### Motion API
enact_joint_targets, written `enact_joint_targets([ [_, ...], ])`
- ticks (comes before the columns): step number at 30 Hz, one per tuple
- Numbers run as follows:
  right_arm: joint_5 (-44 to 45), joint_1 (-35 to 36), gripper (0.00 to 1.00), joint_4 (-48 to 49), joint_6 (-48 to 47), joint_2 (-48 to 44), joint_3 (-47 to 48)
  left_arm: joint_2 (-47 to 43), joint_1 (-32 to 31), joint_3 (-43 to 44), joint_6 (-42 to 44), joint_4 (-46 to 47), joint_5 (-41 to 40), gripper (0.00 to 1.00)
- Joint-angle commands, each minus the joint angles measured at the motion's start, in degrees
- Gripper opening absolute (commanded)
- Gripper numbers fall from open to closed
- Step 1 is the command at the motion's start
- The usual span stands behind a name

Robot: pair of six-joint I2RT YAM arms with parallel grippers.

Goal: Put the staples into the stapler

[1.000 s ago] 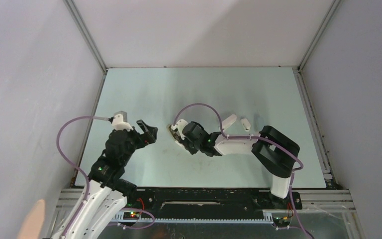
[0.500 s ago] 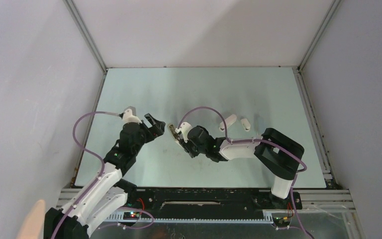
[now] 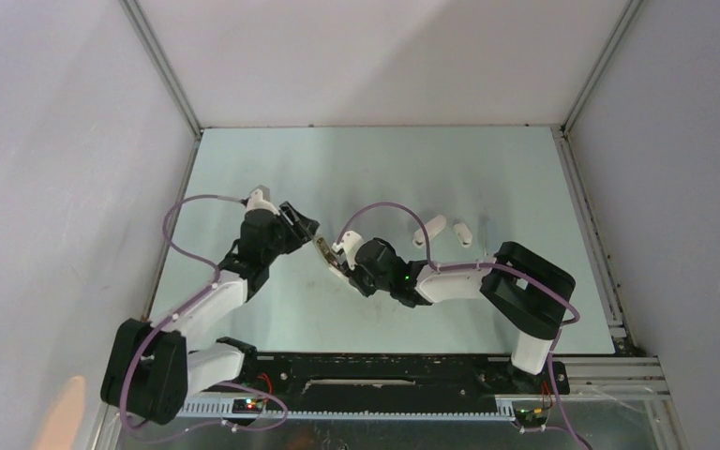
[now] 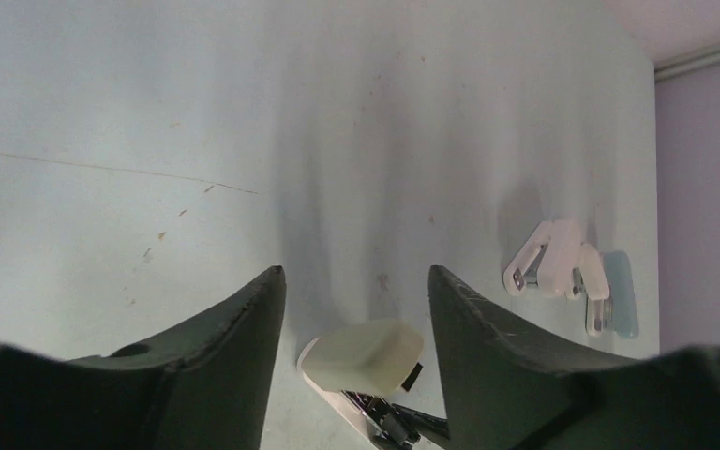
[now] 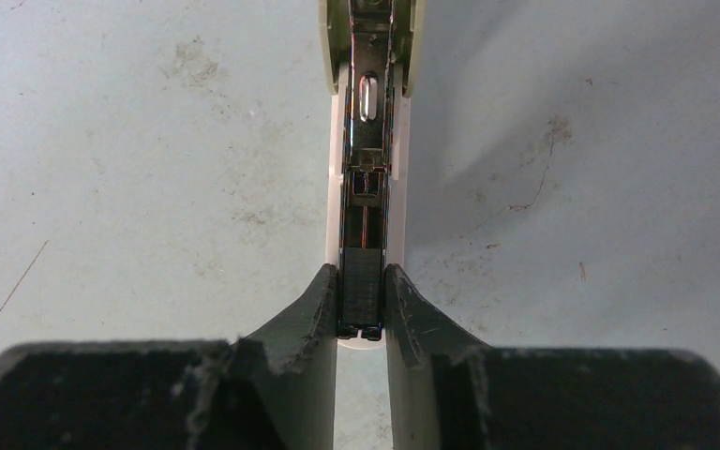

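Note:
The stapler lies at the table's middle, its cream lid swung up off the metal channel. The staples, a dark grey, finely striped block, sit in the near end of that channel. My right gripper is shut on the channel's sides, right where the staples lie; it also shows in the top view. My left gripper is open, one jaw on each side of the raised lid without touching it; in the top view it sits just left of the stapler.
Two small white pieces with metal parts lie right of the stapler, and also show in the left wrist view. Grey walls close in the table on three sides.
My left arm has reached forward and right, bringing its open gripper up to the stapler's lid. My right gripper has held its grip and shifted only slightly.

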Motion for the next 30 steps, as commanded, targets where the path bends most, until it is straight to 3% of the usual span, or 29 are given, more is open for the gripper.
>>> enact_joint_targets([
  [1,-1.5,0.5,0.08,1.1,-0.8,-0.5,-0.5,5.1,0.7,3.4,-1.5,6.3,6.8,0.57],
  [8,-1.6,0.5,0.08,1.9,-0.5,0.1,-0.5,11.1,0.5,-0.1,-5.1,15.0,14.9,0.31],
  [11,-2.1,0.5,0.08,2.9,-0.2,-0.3,-1.0,11.0,-0.4,-2.5,-6.1,16.6,17.4,0.27],
  [23,-0.2,0.4,0.11,5.4,0.8,-0.2,-2.1,0.8,-7.9,-9.9,-9.9,17.1,12.7,0.28],
  [26,0.2,0.4,0.15,4.7,0.8,-1.0,-2.2,0.1,-8.3,-11.0,-10.9,17.7,12.5,0.3],
  [30,1.5,0.7,0.3,2.8,0.6,-3.4,-2.5,-4.2,-8.3,-11.4,-10.6,14.7,10.4,0.34],
])
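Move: The opened cover of the stapler stands up about 3 cm back, 5 cm to the right and 5 cm below the left hand. The stapler base with its magazine lies some 6 cm back, 9 cm right and 10 cm below that hand. The right hand already pinches the stapler's front end; from it the cover is about 6 cm forward, 7 cm left and 4 cm up, and the base's middle 3 cm forward and 3 cm left. Left hand reaches 4 cm right, narrows onto the cover, swings it about 7 cm back-right; right keeps pinching. ##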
